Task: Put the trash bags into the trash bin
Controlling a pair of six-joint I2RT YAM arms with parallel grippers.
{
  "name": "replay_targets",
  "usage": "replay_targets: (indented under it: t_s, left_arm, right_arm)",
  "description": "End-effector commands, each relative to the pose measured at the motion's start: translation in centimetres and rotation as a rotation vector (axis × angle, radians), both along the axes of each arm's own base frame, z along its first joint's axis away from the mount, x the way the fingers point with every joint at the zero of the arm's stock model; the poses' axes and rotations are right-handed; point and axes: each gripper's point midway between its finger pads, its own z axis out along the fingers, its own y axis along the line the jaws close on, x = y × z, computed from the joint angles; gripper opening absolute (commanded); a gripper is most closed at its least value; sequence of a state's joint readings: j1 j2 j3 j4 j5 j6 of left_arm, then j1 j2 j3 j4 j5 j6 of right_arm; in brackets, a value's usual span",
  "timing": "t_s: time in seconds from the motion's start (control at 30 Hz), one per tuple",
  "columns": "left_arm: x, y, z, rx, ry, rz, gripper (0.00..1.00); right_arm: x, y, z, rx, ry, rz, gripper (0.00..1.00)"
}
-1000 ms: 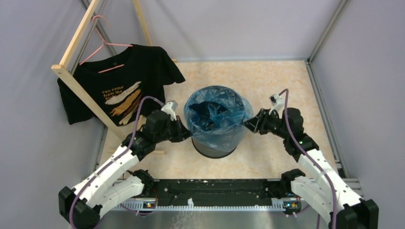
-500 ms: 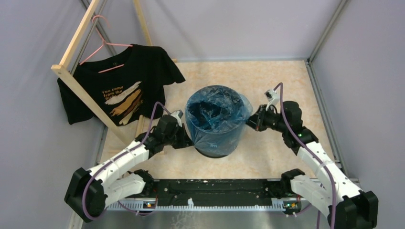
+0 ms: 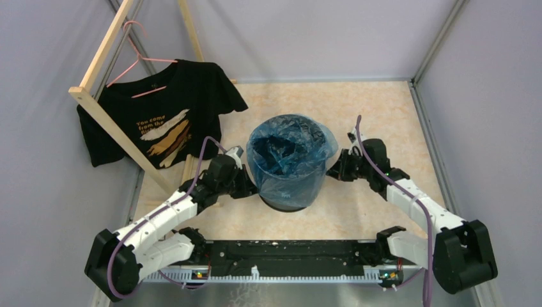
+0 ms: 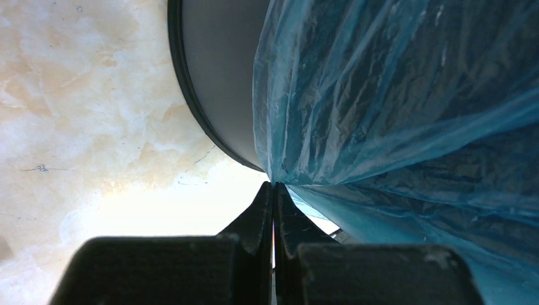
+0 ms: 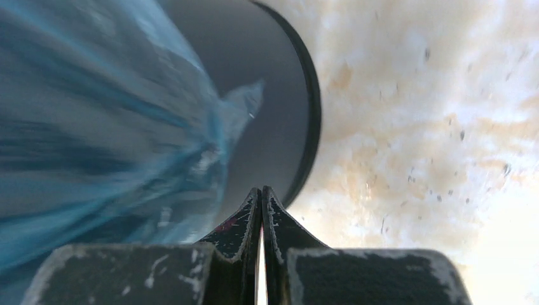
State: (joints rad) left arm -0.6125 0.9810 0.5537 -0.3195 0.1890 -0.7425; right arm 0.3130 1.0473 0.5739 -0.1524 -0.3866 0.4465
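The dark round trash bin [image 3: 287, 203] stands mid-table, and the light-blue trash bag [image 3: 289, 142] lines its mouth, folded over the rim and down the outside. My left gripper [image 3: 252, 186] is low against the bin's left side. In the left wrist view this gripper [image 4: 274, 185] is shut on a pinched fold of the bag [image 4: 394, 95] beside the bin's wall [image 4: 216, 76]. My right gripper [image 3: 332, 170] sits at the bin's right side. Seen from the right wrist, it [image 5: 261, 189] is shut with nothing visible between the tips, next to the bag [image 5: 95, 127] and the bin [image 5: 270, 127].
A black T-shirt [image 3: 167, 115] hangs on a pink hanger [image 3: 131, 61] from a wooden rack [image 3: 102, 110] at the back left, close behind my left arm. Grey walls and metal rails [image 3: 434, 147] enclose the marbled tabletop [image 3: 358, 109].
My left gripper moved down the bin's left side, drawing the bag's edge lower. My right gripper closed and dropped from rim height to lower on the bin's right side.
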Motion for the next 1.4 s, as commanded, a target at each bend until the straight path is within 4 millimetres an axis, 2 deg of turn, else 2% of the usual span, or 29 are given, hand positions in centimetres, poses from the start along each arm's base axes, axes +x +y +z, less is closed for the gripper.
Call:
replay_targets:
  t_s: [0.0, 0.07, 0.17, 0.23, 0.3, 0.43, 0.5, 0.57, 0.63, 0.7, 0.83, 0.93, 1.1, 1.13, 1.2, 1.3, 1.37]
  left_arm:
    - [0.9, 0.2, 0.9, 0.021, -0.036, 0.025, 0.0]
    - [1.2, 0.6, 0.5, 0.046, -0.04, 0.039, 0.0]
    - [1.9, 1.3, 0.4, 0.092, -0.06, 0.067, 0.0]
    - [2.6, 1.6, 0.9, 0.114, -0.083, 0.089, 0.0]
    - [3.3, 1.4, 1.7, 0.112, -0.109, 0.093, 0.0]
    - [4.4, 0.3, 3.1, 0.106, -0.126, 0.063, 0.0]
    - [5.0, 0.3, 3.0, 0.136, -0.114, 0.069, 0.0]
    - [5.3, 0.2, 3.0, 0.148, -0.113, 0.068, 0.0]
    - [5.9, -0.1, 3.3, 0.152, -0.12, 0.062, 0.0]
    - [6.6, 0.1, 3.3, 0.182, -0.128, 0.085, 0.0]
    - [7.5, 0.0, 2.6, 0.213, -0.117, 0.097, 0.0]
    - [8.3, 0.0, 2.0, 0.243, -0.117, 0.104, 0.0]
    - [9.8, 0.8, 1.0, 0.332, -0.122, 0.118, 0.0]
    - [10.1, 0.9, 1.0, 0.346, -0.125, 0.12, 0.0]
    - [10.8, 1.1, 1.3, 0.371, -0.138, 0.128, 0.0]
    - [11.8, 1.8, 1.6, 0.401, -0.155, 0.151, 0.0]
    - [12.2, 2.1, 1.7, 0.404, -0.154, 0.158, 0.0]
  right_arm:
    - [-0.8, 1.1, -0.4, 0.07, 0.013, 0.045, 0.0]
    - [-1.6, 1.5, 0.1, 0.11, 0.007, 0.062, 0.02]
    - [-2.4, 0.6, 0.8, 0.077, 0.006, 0.042, 0.17]
    - [-2.1, -1.3, 1.6, -0.003, -0.016, -0.049, 0.31]
    - [-1.3, -4.1, 2.6, -0.082, -0.028, -0.175, 0.41]
    - [1.5, -7.4, 5.2, 0.005, -0.004, -0.286, 0.42]
    - [3.3, -7.0, 6.9, 0.054, -0.048, -0.254, 0.45]
    - [4.9, -5.5, 8.4, 0.124, -0.113, -0.175, 0.48]
    - [6.0, -4.4, 8.9, 0.165, -0.118, -0.122, 0.48]
    - [6.2, -2.8, 8.7, 0.163, -0.104, -0.064, 0.48]
    - [4.8, 1.4, 7.3, 0.163, -0.077, 0.042, 0.49]
    - [2.8, 2.6, 5.6, 0.164, -0.04, 0.028, 0.49]
    - [-3.2, 6.4, 4.5, 0.212, -0.023, 0.098, 0.5]
    - [-3.9, 6.5, 4.2, 0.208, -0.016, 0.102, 0.51]
    - [-4.1, 5.2, 3.9, 0.165, -0.013, 0.051, 0.56]
    - [-2.9, 2.4, 4.3, 0.071, -0.073, -0.025, 0.67]
    - [-1.6, 0.2, 5.0, 0.066, -0.085, -0.063, 0.69]
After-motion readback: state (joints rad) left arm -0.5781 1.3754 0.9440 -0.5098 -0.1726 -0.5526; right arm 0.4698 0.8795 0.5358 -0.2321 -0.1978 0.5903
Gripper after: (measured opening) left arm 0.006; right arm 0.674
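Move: The left gripper already pinches the trash bag's edge; the lined trash bin stands with its middle about 9 cm ahead and 10 cm to its right, slightly above it. The black T-shirt hangs roughly 22 cm ahead and 30 cm to its left. For the empty, shut right gripper, the bag's loose edge is some 3 cm to its left and 2 cm back, about level, with the bin's middle around 14 cm left and 3 cm ahead. Keep the left pinch on the bag edge and draw it forward about 9 cm along the bin's left side, drifting left late, rolling some 25 degrees until the fingers point more steeply down. Dip the right gripper back and down, open it, swing it up, right and forward about 7 cm clear of the bag, then return left, back and down, opening wider beside the bag's right edge. ##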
